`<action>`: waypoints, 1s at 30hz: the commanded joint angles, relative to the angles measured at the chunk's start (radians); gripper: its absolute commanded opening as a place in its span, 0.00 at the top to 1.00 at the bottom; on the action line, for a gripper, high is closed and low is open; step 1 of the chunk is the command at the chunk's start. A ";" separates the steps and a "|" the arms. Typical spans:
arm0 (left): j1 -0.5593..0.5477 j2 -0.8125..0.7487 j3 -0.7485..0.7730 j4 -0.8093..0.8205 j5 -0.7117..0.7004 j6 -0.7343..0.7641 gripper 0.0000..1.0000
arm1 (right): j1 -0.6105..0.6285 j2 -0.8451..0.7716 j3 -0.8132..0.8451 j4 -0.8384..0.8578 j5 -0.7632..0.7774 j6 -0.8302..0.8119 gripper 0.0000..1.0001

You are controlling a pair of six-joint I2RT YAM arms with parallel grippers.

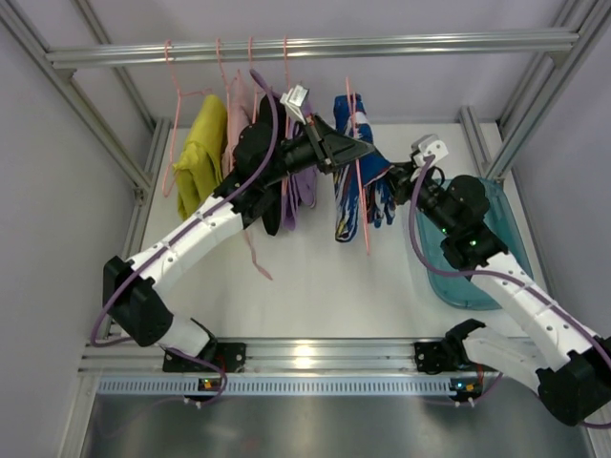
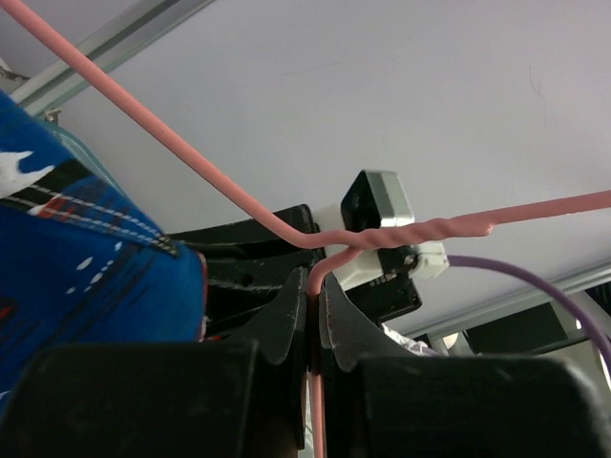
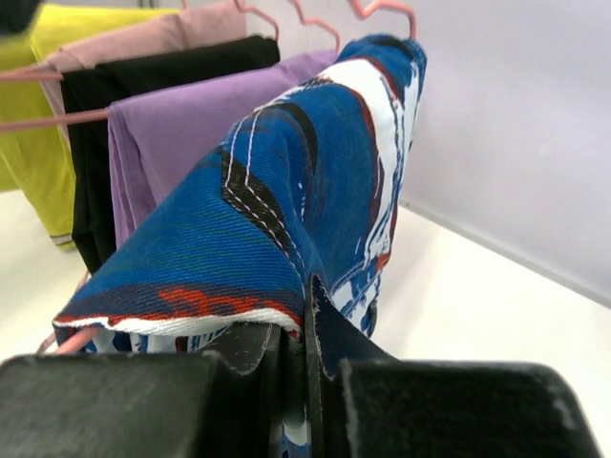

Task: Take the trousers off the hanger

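Blue patterned trousers [image 1: 346, 208] hang folded over a pink wire hanger [image 1: 362, 196], held out in front of the rail. My left gripper [image 1: 367, 149] is shut on the hanger's neck; in the left wrist view the pink wire [image 2: 200, 170] runs down between the closed fingers of the left gripper [image 2: 313, 298], with the trousers [image 2: 76, 277] at the left. My right gripper [image 1: 397, 177] reaches in from the right. In the right wrist view the right gripper [image 3: 304, 320] is shut on the lower fold of the trousers [image 3: 286, 162].
Yellow [image 1: 199, 153], pink [image 1: 236, 119], black [image 1: 270, 212] and purple [image 1: 304, 186] garments hang on pink hangers from the aluminium rail [image 1: 315, 46]. A teal bin [image 1: 474, 286] sits on the table at the right, under the right arm. Frame posts stand at both sides.
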 commanded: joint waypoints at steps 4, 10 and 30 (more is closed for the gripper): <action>0.002 -0.073 -0.065 0.127 0.043 0.062 1.00 | -0.037 -0.121 0.158 0.034 0.038 0.045 1.00; 0.000 -0.084 -0.137 0.104 0.013 0.089 1.00 | -0.043 -0.186 0.232 -0.032 0.090 0.094 1.00; -0.017 -0.044 -0.249 0.097 0.008 0.124 1.00 | -0.043 -0.290 0.417 -0.133 0.235 0.136 1.00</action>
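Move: Both grips are already made: the right fingers pinch the near edge of the blue trousers, whose middle hangs about 7 cm to this hand's left, 3 cm ahead and 6 cm below. The hanger neck, in the left fingers, is roughly 5 cm left, 3 cm back and 11 cm up from the right hand; the purple trousers hang some 20 cm left and 8 cm ahead of it. From the left hand, the blue trousers are about 6 cm ahead, 2 cm left and 17 cm down. Up and out to the right, drawing back as well, the right hand hauls the pinched trousers about 15 cm away from the left hand, turning some 15 degrees clockwise and rolling its left side up as it goes. Meanwhile the left hand keeps its hold on the hanger neck and sinks around 7 cm, so the two pull against each other. ##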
